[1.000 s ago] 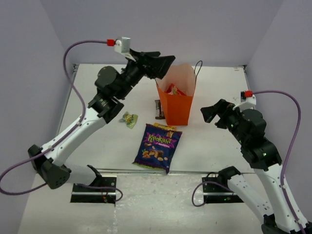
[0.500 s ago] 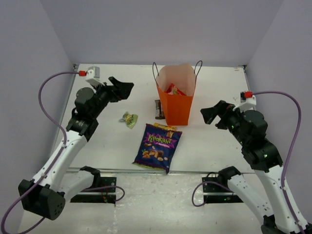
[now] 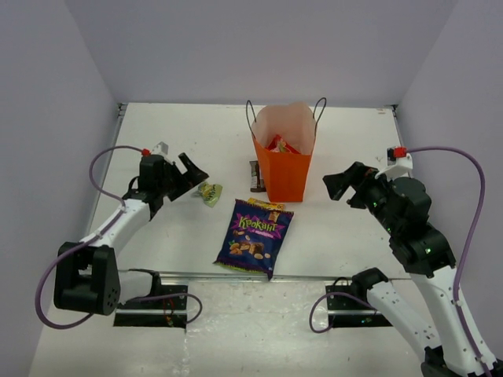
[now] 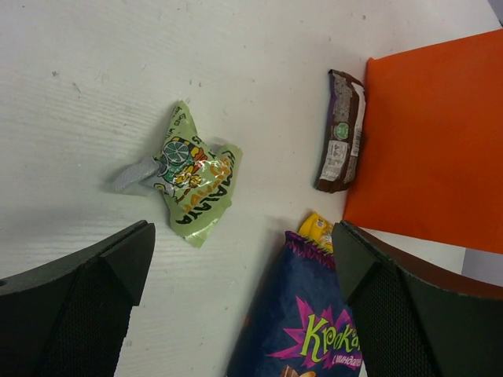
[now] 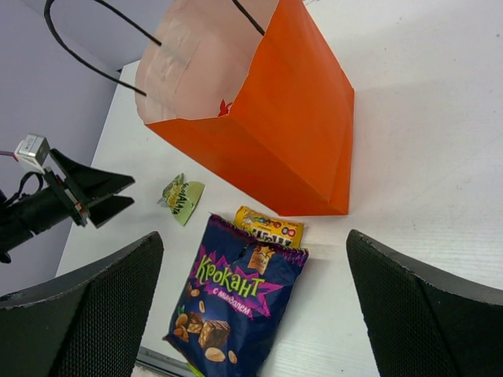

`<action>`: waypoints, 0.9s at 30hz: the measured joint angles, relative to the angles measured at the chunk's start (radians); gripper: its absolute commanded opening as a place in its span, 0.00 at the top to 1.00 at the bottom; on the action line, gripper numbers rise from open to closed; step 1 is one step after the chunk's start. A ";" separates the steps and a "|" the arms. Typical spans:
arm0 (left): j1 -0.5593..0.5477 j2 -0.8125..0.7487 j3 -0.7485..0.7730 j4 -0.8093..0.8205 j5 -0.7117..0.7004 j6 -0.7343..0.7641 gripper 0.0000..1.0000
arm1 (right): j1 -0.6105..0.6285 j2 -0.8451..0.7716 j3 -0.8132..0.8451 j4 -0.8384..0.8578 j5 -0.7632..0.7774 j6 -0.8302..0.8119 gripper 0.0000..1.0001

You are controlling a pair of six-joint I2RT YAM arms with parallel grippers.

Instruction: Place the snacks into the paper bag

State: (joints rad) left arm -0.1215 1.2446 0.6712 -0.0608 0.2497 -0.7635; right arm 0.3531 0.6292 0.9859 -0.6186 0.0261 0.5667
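Observation:
The orange paper bag [image 3: 284, 169] stands upright at the table's middle back, and a red packet [image 3: 281, 144] shows inside it. On the table lie a dark purple nut bag [image 3: 255, 237], a small yellow pack [image 3: 266, 205] tucked under its top edge, a brown bar [image 3: 255, 176] against the paper bag's left side, and a green-yellow wrapper [image 3: 209, 192]. My left gripper [image 3: 196, 179] is low and open just left of the wrapper [image 4: 192, 177], holding nothing. My right gripper [image 3: 336, 188] hangs open and empty to the right of the paper bag [image 5: 267, 133].
Lavender walls close in the white table on the left, back and right. The table's front edge [image 3: 251, 276] runs just below the purple bag. The bag's black cord handles [image 3: 250, 118] stick up above its rim.
The left arm has swung from above the paper bag down and to the left, ending low beside the green-yellow wrapper. The right arm has not moved.

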 measured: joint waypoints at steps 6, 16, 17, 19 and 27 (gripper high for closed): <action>0.000 0.123 0.010 -0.011 -0.028 0.025 0.00 | 0.000 0.015 0.000 -0.002 -0.003 0.000 0.01; 0.000 0.267 0.037 -0.003 -0.062 0.072 0.00 | 0.000 0.021 0.000 -0.002 -0.014 0.000 0.01; 0.000 0.275 0.042 0.003 -0.063 0.076 0.00 | 0.000 0.021 0.000 -0.002 -0.014 0.000 0.01; 0.000 0.289 0.046 0.028 -0.063 0.077 0.00 | 0.000 0.021 0.000 -0.002 -0.016 0.000 0.01; -0.015 0.376 0.114 0.086 -0.072 0.088 0.02 | -0.001 0.026 0.000 -0.002 -0.017 0.000 0.01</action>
State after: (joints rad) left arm -0.1368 1.6207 0.7849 0.0250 0.1776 -0.6754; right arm 0.3523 0.6552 0.9859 -0.6209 0.0090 0.5671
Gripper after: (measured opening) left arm 0.997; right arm 0.987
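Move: The small green candy packet lies about 4 cm ahead of the left hand, some 2 cm to its right and 10 cm below. From the packet, the dark snack bar is roughly 16 cm to the right and 6 cm farther out, and the big blue Krokant bag about 14 cm to the right and 14 cm nearer. The orange paper bag stands about 27 cm right of the left hand and 7 cm ahead. From the right hand, the packet is some 37 cm left, 13 cm ahead and 29 cm below. Heading for the green packet, the left hand sinks about 8 cm nearly straight down, its fingers tipping some 10 degrees further downward. It then slides level forward about 3.5 cm to bring the packet into line between the fingertips. The fingers stay wide open, and no touch can be made out. ##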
